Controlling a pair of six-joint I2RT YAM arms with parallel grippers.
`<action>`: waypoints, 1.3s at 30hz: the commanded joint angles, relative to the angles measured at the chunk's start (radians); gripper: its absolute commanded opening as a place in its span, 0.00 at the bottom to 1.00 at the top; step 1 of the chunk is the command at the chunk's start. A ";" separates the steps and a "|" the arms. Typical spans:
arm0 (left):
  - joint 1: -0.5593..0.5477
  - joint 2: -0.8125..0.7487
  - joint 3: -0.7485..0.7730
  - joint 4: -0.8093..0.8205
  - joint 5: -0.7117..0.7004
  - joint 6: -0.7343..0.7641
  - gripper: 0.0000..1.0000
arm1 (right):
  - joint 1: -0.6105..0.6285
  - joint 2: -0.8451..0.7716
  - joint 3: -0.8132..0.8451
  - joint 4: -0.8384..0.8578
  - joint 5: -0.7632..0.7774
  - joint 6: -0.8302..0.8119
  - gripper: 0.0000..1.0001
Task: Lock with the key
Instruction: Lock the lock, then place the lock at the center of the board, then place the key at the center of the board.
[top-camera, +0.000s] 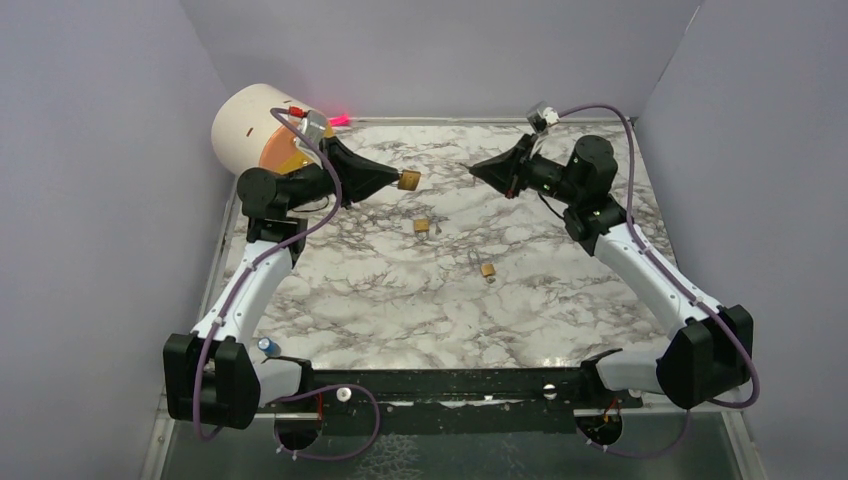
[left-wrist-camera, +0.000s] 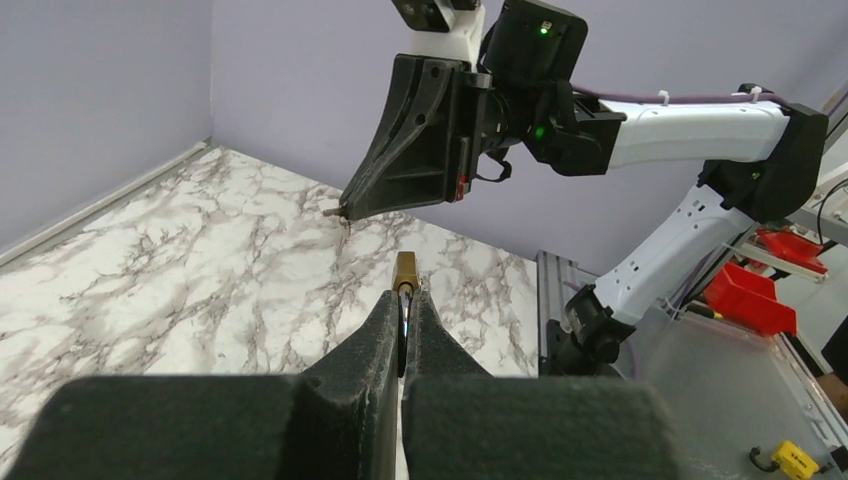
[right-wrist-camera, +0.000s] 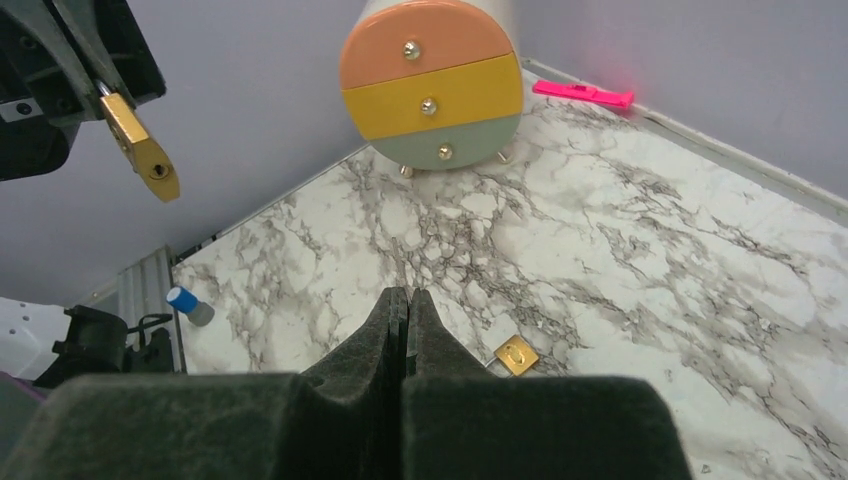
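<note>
A brass padlock (top-camera: 409, 181) hangs in the air over the back of the table, and my left gripper (top-camera: 398, 181) is shut on its shackle. The left wrist view shows the lock body (left-wrist-camera: 405, 268) sticking out past the closed fingertips. From the right wrist camera the padlock (right-wrist-camera: 145, 150) hangs at the upper left with its keyhole facing me. My right gripper (top-camera: 476, 168) is shut and points at the lock from the right, a short gap away. A thin metal tip, the key (left-wrist-camera: 334, 212), pokes out of its fingertips. The key is hidden in the right wrist view.
Two more small brass padlocks lie on the marble table, one (top-camera: 422, 226) in the middle and one (top-camera: 488, 269) nearer the front. A round drawer unit (top-camera: 262, 128) stands at the back left, with a pink object (top-camera: 338, 119) by the back wall.
</note>
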 joint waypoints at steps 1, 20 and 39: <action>0.009 -0.019 -0.026 -0.042 -0.038 0.059 0.00 | -0.001 0.006 0.004 0.046 -0.036 0.010 0.01; -0.261 -0.065 -0.147 -0.677 -0.877 0.488 0.00 | 0.190 0.101 -0.122 -0.019 0.465 0.103 0.01; -0.268 0.037 -0.354 -0.561 -0.935 0.309 0.00 | 0.339 0.338 -0.123 -0.022 0.537 0.170 0.01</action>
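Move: The left hand, holding the padlock, heads for bare table some 38 cm below, 6 ahead and 3 to its left. The table padlock lies about 15 cm ahead and 4 right of that hand, with the loose key 4 cm right of the padlock. The right hand's bare patch is 33 cm below, level ahead, 7 left; the table padlock is 10 ahead and 9 left, the other padlock 2 back and 5 right. Both hands sink and tip tableward, left about 27 cm with the padlock, right about 20, also leftward, with its key. ##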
